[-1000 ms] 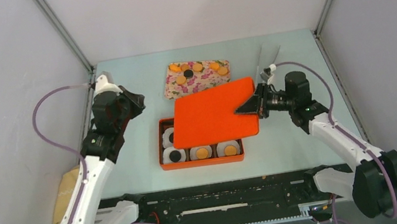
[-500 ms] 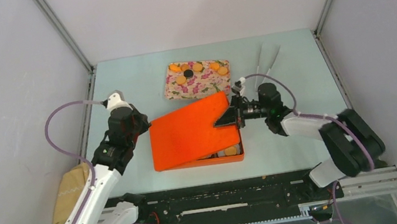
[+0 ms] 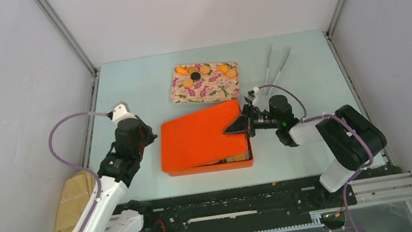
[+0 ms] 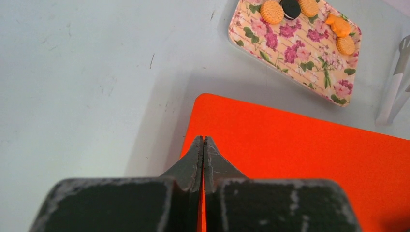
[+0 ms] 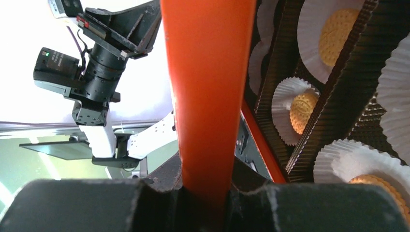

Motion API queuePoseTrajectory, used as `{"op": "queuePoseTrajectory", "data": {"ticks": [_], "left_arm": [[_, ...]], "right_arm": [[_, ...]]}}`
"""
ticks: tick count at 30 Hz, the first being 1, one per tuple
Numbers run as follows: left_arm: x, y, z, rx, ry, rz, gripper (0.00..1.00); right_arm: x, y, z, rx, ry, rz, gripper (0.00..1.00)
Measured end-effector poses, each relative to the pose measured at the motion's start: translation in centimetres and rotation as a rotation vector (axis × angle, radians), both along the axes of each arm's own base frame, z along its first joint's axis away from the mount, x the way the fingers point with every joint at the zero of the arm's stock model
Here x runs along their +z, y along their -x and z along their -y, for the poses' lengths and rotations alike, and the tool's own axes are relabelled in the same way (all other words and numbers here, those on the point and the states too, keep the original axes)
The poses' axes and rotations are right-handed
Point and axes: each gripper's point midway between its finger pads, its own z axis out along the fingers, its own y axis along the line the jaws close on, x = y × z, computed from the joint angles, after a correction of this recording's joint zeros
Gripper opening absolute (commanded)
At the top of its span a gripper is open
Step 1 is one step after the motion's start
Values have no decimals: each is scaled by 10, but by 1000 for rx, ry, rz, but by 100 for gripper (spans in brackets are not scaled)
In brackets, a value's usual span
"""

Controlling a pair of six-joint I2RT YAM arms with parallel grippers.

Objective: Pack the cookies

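An orange lid (image 3: 203,136) lies tilted over the orange box (image 3: 223,164), raised at its right side. My right gripper (image 3: 240,125) is shut on the lid's right edge (image 5: 208,72). Under the lid, orange-tan cookies (image 5: 302,112) sit in white paper liners inside the box. More cookies (image 3: 188,82), orange-tan ones and a black one (image 3: 195,76), lie on the floral tray (image 3: 214,87) at the back. My left gripper (image 4: 203,140) is shut and holds nothing. Its tips are at the lid's left edge (image 4: 300,159); I cannot tell whether they touch it.
Metal tongs (image 3: 276,65) lie at the back right of the table. A tan cloth (image 3: 71,197) sits off the table's left side. The floral tray (image 4: 309,53) stands just behind the box. Grey walls close in the back and sides.
My right gripper has carried the lid leftward and down over the box, hiding most of the cookies in it from above. My left arm has come down to the lid's left edge.
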Motion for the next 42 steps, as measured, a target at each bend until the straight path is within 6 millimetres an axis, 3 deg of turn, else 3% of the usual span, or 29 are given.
{"op": "queuePoseTrajectory", "data": {"ticks": [14,18,22,25,27,31,34,38,42], "left_arm": [[-11,-3,12,-37,33,3,0],[-42,-1,28,-100,65,-31,0],[-94,11,50,-183,86,-131,0],[-100,3,63,-209,118,-114,0],[-99,-1,68,-222,131,-101,0],[-98,-6,76,-244,149,-84,0],[-100,-8,79,-252,163,-80,0],[-100,-12,87,-269,196,-67,0],[-99,-20,97,-296,223,-44,0]], "right_arm": [[-9,-6,14,-30,15,3,0],[-22,-9,18,-29,30,-27,0],[-33,-12,23,-34,42,-57,2],[-37,-14,25,-37,47,-70,5],[-38,-14,26,-39,50,-72,16],[-43,-14,27,-47,69,-83,51],[-50,-15,31,-80,117,-108,71],[-44,-13,41,-134,196,-70,81],[-27,-10,56,-214,282,7,82]]}}
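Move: My right hand holds the orange lid by its right part. The middle of the cookie box is about 9 cm to the left, 4 cm back and 8 cm below that hand; the flowered tray lies some 21 cm ahead and 6 cm left, the tongs 22 cm ahead and 20 cm right. From my shut left hand, the lid's middle is roughly 17 cm right, 1 cm ahead and 9 cm down, and the tray 22 cm right and 22 cm ahead. I lower the lid's raised right side onto the box with my right hand, some 5 cm down while easing right, then open the fingers and back off to the right and up around the lid's edge. After a pause my left hand, fingers shut, sweeps right and down about 10 cm each way onto the lid's left part, then travels level to the right over its top, seeming to rest on it and turning clockwise. ##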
